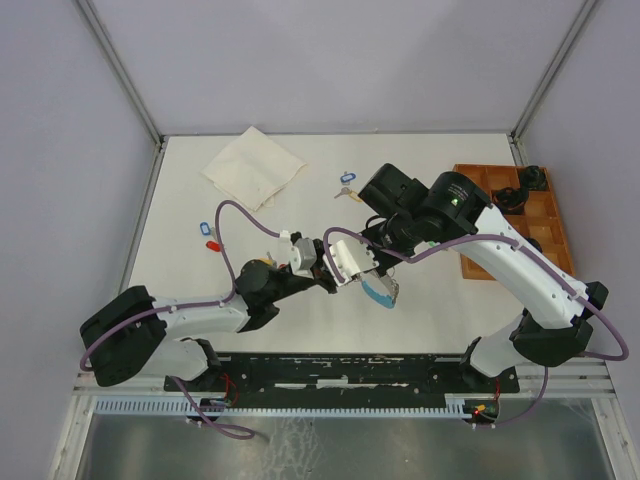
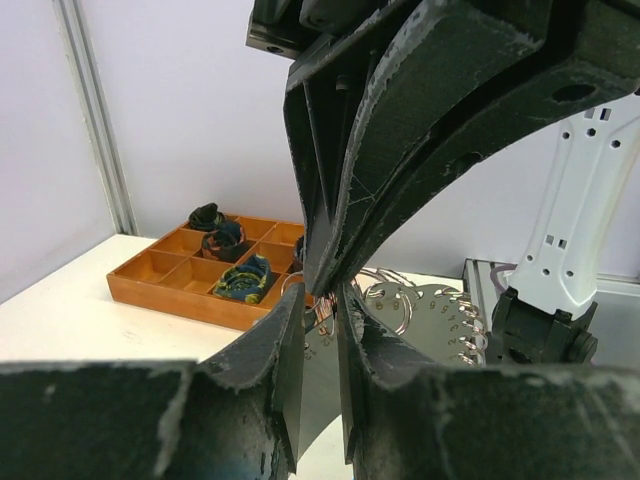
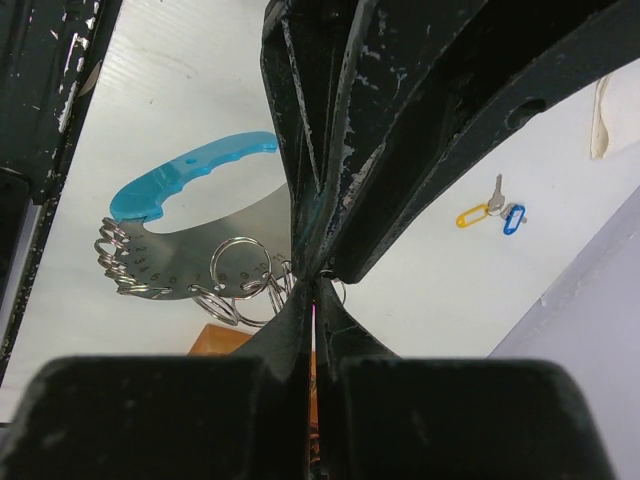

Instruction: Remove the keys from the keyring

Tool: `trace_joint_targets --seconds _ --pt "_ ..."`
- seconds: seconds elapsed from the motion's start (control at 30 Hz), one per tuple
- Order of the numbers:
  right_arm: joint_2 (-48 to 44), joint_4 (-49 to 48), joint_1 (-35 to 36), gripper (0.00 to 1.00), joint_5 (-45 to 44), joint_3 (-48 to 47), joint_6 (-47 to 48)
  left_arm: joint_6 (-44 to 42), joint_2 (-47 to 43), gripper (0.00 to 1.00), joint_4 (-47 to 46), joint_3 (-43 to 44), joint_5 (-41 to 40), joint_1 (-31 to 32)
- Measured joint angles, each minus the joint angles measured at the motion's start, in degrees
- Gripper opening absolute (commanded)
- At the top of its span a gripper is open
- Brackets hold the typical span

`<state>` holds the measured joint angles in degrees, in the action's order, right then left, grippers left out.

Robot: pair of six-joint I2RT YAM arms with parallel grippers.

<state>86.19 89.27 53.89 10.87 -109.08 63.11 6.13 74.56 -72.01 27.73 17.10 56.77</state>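
The keyring [image 1: 381, 292] is a crescent metal plate [image 2: 440, 320] with numbered holes, split rings and a light-blue grip [image 3: 180, 180]. It hangs above the table centre. My right gripper [image 3: 315, 290] is shut at the plate's ringed edge, its jaws pressed together. My left gripper [image 2: 323, 295] meets it tip to tip, jaws narrowly apart around small rings there; whether it pinches them is unclear. In the top view the left gripper [image 1: 325, 277] and right gripper [image 1: 352, 272] touch noses. Loose keys with a blue tag [image 1: 347, 185] and with blue and red tags [image 1: 210, 235] lie on the table.
An orange compartment tray [image 1: 548, 262] with dark rolled items stands at the right edge and shows again as the tray [image 2: 150, 290] in the left wrist view. A white cloth [image 1: 253, 167] lies at the back left. The right arm's white links [image 2: 570, 200] rise behind the plate.
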Motion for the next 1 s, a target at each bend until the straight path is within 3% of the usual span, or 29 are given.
trace_joint_targets --seconds 0.47,0.67,0.83,1.0 --pt "0.0 -0.5 0.0 0.01 0.0 0.0 -0.9 0.0 0.3 0.24 1.4 0.2 0.0 0.0" --pt "0.0 -0.8 0.0 0.01 0.0 0.0 -1.2 0.0 0.7 0.03 1.6 0.2 0.1 0.2" --pt "0.0 -0.9 0.0 0.01 0.0 0.0 -1.4 0.1 0.7 0.03 1.6 0.2 0.4 0.3" --pt "-0.1 -1.0 0.0 0.15 0.1 0.1 -1.6 0.0 0.2 0.03 2.1 0.2 0.4 0.3"
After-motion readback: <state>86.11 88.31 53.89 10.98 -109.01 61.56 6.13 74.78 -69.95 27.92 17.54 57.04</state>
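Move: The small ring with the key, pinched in the right fingertips, is almost at the left fingertips already: level with them ahead and sideways, about 1 cm lower; from the right hand it is right at the pads. The blue-handled steel plate with its row of rings hangs about 4 cm back of the left hand and 5 cm below. On the table some 25 cm below, the red-tagged keys lie about 8 cm ahead and 3 cm left, the green tag about 8 cm ahead and 12 cm right. The left fingers, still part open around the ring at the right fingertips, close and pinch the ring there after the left hand has eased down about 1 cm, its wrist barely turning. The right hand stays in place with its hold on the ring, pointing steeply down. ##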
